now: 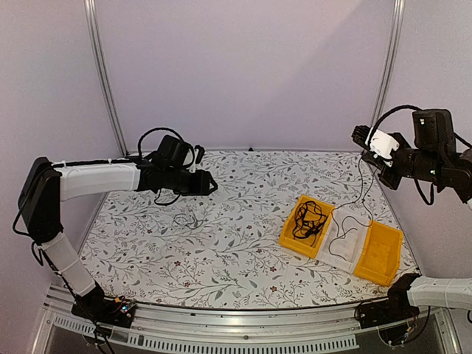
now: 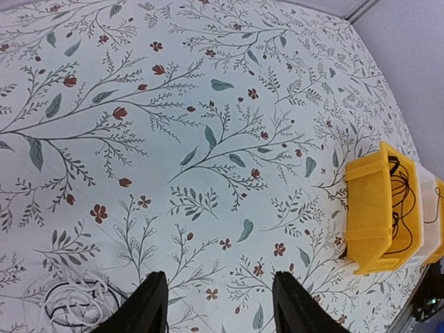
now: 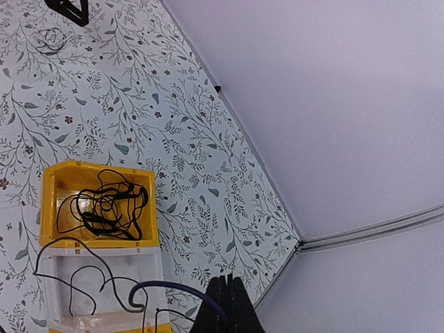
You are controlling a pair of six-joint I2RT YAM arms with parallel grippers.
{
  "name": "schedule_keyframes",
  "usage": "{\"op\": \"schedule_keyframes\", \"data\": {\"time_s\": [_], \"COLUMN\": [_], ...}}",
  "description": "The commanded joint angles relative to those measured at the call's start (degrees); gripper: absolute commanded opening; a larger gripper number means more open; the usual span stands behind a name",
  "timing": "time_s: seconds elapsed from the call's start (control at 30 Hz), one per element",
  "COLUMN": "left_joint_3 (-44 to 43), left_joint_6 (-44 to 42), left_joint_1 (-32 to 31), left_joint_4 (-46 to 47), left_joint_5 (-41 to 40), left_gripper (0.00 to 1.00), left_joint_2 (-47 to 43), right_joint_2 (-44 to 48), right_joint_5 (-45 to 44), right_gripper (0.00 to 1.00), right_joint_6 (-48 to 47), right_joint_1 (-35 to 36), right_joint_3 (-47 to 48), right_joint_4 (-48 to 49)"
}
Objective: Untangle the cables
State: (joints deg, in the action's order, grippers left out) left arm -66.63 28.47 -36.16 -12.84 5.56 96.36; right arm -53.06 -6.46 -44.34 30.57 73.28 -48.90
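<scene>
A tangle of black cables (image 1: 307, 218) lies in the left yellow bin (image 1: 289, 237). My right gripper (image 1: 360, 136) is raised above the table's far right and shut on a thin black cable (image 1: 363, 177), which hangs down into the white bin (image 1: 355, 259). In the right wrist view the shut gripper (image 3: 229, 279) pinches this dark cable (image 3: 170, 286), whose loops (image 3: 76, 276) lie in the white bin (image 3: 156, 277). A small bundle of white and black cables (image 1: 184, 219) (image 2: 69, 302) lies on the table. My left gripper (image 1: 212, 183) (image 2: 218, 275) hovers beside it, open and empty.
A second yellow bin (image 1: 380, 252) sits right of the white one, near the table's front right edge. In the left wrist view the left yellow bin (image 2: 371, 208) with its black cables (image 2: 399, 201) stands at the right. Pale purple walls close the table at the back and sides.
</scene>
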Motion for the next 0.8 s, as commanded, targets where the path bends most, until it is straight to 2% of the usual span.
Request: {"op": "schedule_keyframes", "data": {"time_s": [0.0,0.2,0.37,0.77], "left_joint_3": [0.7,0.8,1.3,3.6], "left_joint_6": [-0.6,-0.6,-1.0,0.1], "left_joint_1": [-0.1,0.0,0.0,0.3], "left_joint_4": [0.5,0.8,0.4,1.9], "left_joint_5": [0.1,0.3,0.1,-0.2], "left_gripper": [0.55,0.54,0.54,0.54], "left_joint_2": [0.0,0.5,0.2,-0.3], "right_joint_2": [2.1,3.4,2.9,-3.6], "right_joint_5": [2.8,5.6,8.4,21.5], "right_gripper": [0.00,0.00,0.00,0.00], "right_joint_6": [-3.1,-6.8,-8.1,-10.8], "right_joint_1": [-1.7,-4.3,-5.7,-5.7], "right_joint_3": [-3.2,-9.7,-11.6,0.3], "right_joint_4": [-1.3,-1.5,-0.1,-4.8]}}
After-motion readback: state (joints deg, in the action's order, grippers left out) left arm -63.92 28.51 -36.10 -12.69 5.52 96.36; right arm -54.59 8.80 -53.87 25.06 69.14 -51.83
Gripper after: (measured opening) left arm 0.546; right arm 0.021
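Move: The held thin black cable hangs from the right gripper towards the white bin, whose middle is about 5 cm right of that hand, 2 cm back and 32 cm below. The yellow bin of black cables is roughly 7 cm left of the hand and 3 cm ahead; the empty yellow bin is some 16 cm right and 6 cm back, both equally low. From the left gripper, the remaining tangle lies about 10 cm left, 5 cm back and 13 cm below. Keep the right fingers shut on the cable and lower it over the white bin by about 8 cm, easing slightly right and tipping the fingers down. Then swing back left and rise some 3 cm, turning the wrist about 10 degrees counter-clockwise. Late on, start the left gripper, still half open, down about 2 cm towards the tangle. ##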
